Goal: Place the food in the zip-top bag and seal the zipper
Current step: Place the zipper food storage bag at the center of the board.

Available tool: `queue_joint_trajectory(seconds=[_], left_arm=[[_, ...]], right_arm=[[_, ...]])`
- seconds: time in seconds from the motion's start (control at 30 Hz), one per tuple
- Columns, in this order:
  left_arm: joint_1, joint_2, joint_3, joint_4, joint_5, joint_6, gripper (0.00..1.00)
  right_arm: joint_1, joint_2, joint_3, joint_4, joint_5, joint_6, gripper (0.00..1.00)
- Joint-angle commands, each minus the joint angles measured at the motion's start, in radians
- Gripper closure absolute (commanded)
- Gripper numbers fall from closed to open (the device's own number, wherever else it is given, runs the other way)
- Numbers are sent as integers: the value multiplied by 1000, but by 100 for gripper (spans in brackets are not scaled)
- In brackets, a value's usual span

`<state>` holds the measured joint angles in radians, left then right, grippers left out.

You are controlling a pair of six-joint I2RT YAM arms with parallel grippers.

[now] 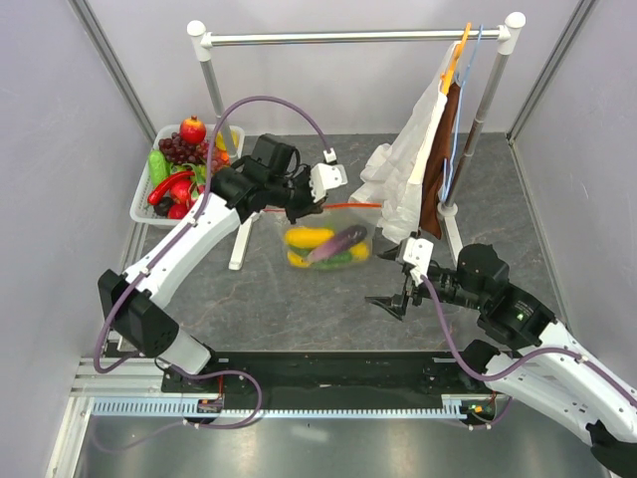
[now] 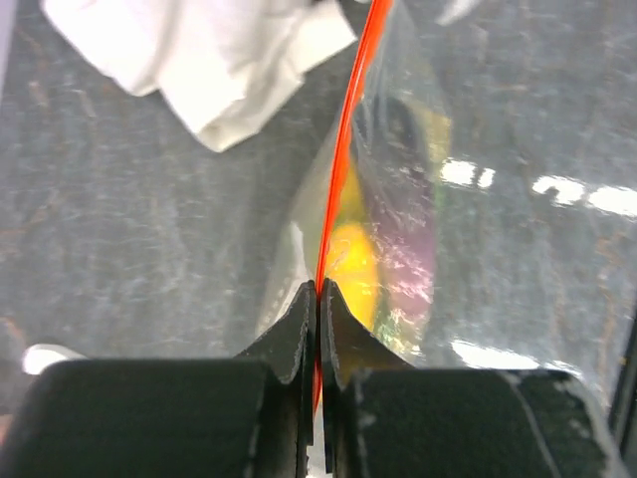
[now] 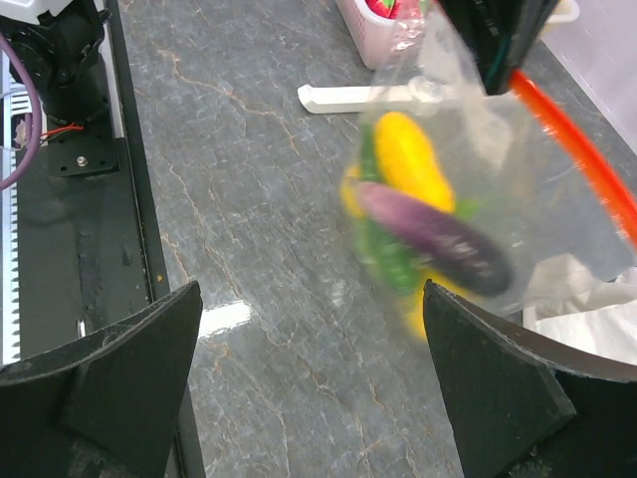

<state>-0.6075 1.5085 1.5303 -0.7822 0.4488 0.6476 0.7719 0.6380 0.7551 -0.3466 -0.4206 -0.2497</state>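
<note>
The clear zip-top bag [image 1: 328, 244] hangs above the table from my left gripper [image 1: 299, 207]. In the left wrist view that gripper [image 2: 318, 291] is shut on the orange-red zipper [image 2: 343, 149] at the bag's top edge. Inside the bag are a purple eggplant [image 3: 438, 234], a yellow piece of food [image 3: 408, 154] and a green one [image 3: 383, 254]. More food [image 1: 184, 159] lies in a white basket at the back left. My right gripper [image 1: 398, 289] stands open just right of the bag, with nothing between its fingers [image 3: 311, 289]. I cannot make out the slider.
A white basket [image 1: 142, 194] sits at the back left. A clothes rack [image 1: 348, 38] spans the back, its foot [image 3: 368, 97] on the table beside the bag. A white cloth [image 1: 408, 169] hangs from a hanger at the right.
</note>
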Motion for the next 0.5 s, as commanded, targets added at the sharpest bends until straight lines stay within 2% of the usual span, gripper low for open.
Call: queue_joint_trajectory(seconds=[0.0,0.1,0.2,0.33,0.47], left_arm=[[8,33,111,54,-50,24,98],[5,24,88,44,0,15,98],[-18,-8,-36,43,14,14,98],[-102,-47,-277,60,62,-9,98],[-190,-68,-427,119,102,-182,98]], right_arm=[[0,-11,53,-20,-10,23,2],[0,-11,56,-25,-15,17,2],[1,-11,55,-26,-12,18,2],[0,-8,50,-26,-9,39,2],[0,-8,53,-40,-10,59,2]])
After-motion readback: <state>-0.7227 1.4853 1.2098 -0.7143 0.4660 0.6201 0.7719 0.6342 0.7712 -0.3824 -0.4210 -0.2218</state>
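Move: The left hand holds the orange zipper of the food-filled bag. The board's centre lies roughly 6 cm ahead of it, 8 cm to its right and 24 cm below. The food hangs in the bag about 13 cm below that hand and 7 cm to its right, 1 cm farther ahead. The white cloth is some 15 cm ahead and 22 cm to the right, the left rack foot 12 cm ahead and 16 cm left. From the idle right hand, the board's centre is about 20 cm ahead, 13 cm left and 25 cm down. Down and back towards the robot, gathering speed: the left hand first eases forward and up a couple of centimetres, then swoops back over the board, ending roughly 10 cm lower and 7 cm nearer its base than it began. It keeps its shut-finger pinch on the zipper while the wrist tips the fingers some 15 degrees further down and back, drawing the zipper edge robot-ward ahead of laying the bag. ##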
